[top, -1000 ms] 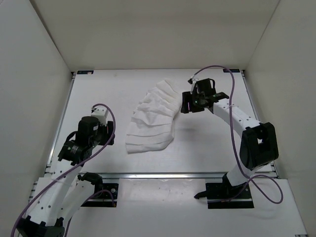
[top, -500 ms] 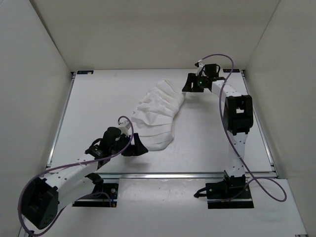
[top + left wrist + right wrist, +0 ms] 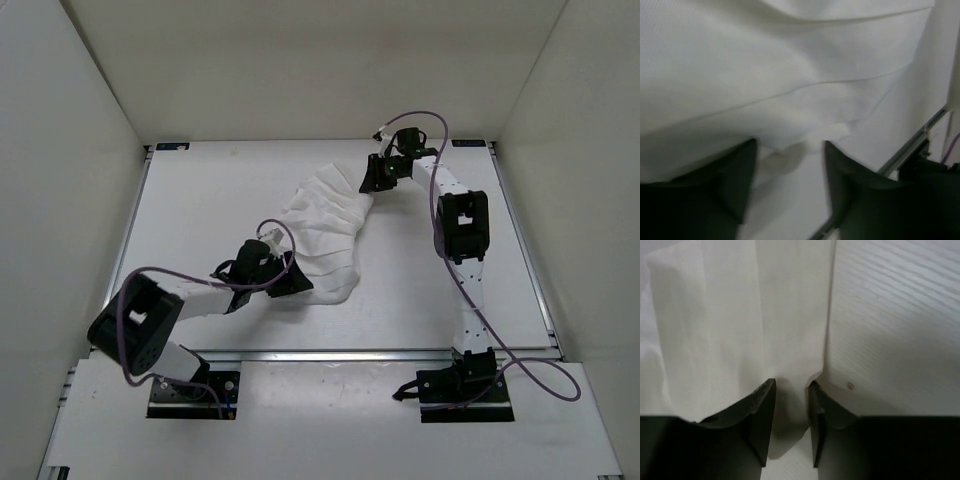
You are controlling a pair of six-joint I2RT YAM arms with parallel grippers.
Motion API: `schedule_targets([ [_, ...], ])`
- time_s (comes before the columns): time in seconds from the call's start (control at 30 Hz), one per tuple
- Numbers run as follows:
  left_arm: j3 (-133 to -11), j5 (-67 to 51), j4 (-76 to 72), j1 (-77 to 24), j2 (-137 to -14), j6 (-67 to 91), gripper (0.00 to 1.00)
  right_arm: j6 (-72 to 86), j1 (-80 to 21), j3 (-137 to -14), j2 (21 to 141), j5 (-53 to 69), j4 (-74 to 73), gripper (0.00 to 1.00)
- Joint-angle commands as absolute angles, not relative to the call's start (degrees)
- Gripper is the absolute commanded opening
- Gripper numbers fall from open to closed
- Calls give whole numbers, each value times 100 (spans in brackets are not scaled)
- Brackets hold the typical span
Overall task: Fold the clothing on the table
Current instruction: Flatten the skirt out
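Note:
The clothing (image 3: 318, 228), white with ribbed creases, lies slantwise in the middle of the table (image 3: 200, 200). My left gripper (image 3: 291, 279) is at the garment's near-left corner. In the left wrist view that gripper (image 3: 789, 150) is open, and the fabric's (image 3: 790, 75) hem lies just at the fingertips (image 3: 737, 175). My right gripper (image 3: 371, 183) is at the garment's far right end. In the right wrist view its jaws (image 3: 790, 386) stand narrowly apart, open, with a corner of the fabric (image 3: 740, 315) lying between them on the table (image 3: 890, 315).
White upright walls enclose the table on three sides. A metal rail (image 3: 330, 352) runs along the near edge, with both arm bases on its near side. The rail (image 3: 910, 145) also shows in the left wrist view. A purple cable loops over each arm.
The left arm swung out from the near left to the garment's near corner. The right gripper moved back and left to the garment's far end, and its jaws narrowed round the fabric.

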State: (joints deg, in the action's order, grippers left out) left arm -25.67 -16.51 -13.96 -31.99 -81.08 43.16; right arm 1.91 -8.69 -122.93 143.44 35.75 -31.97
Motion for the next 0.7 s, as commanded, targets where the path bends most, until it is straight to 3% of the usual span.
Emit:
schedule_targets([
  [0.0,-2645,-1862,-1388,-3331,-8822,4289,51,114,-940,-12568,14098,4130,-3550,19],
  [0.03,-2654,-1872,-1484,-3322,-8920,4289,39,132,-932,-12586,14080,4296,-3673,0],
  [0.07,-2680,-1889,-1451,-3296,-8938,4289,14,167,-914,-12647,14037,4350,-3848,0],
  [0.1,-2715,-1881,-1407,-3226,-8947,4193,1,184,-879,-12656,14010,4499,-3893,0],
  [0.3,-3549,-748,374,-2568,-8421,3060,0,185,-852,-12430,12685,4176,-4781,0],
  [0.5,-4244,-432,1010,-1618,-8060,2523,0,858,-1432,-10295,9446,3149,-3984,0],
  [0.67,-5544,-71,1721,-1222,-8016,2074,0,1529,-2292,-8502,7806,2725,-2876,0],
])
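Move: My left hand hovers low over the skirt's near edge, with the cloth it will shut on about 2 cm below and 1 cm to the right; the skirt's near right corner is level with it, some 9 cm to the right. My right hand already has the skirt's far right corner between its half-open fingers, roughly 1 cm back, 1 cm left and 1 cm below; the skirt's far tip lies about 6 cm ahead, 5 cm left and 4 cm down. I shut both hands on the skirt. My left presses down about 2 cm to pinch the near edge, then draws that cloth forward and left, lifting only slightly and turning counter-clockwise with its left side rising. My right pinches the far right corner, eases back and left, then sweeps it up about 27 cm and back towards my base, fingers tipping up near the end. ##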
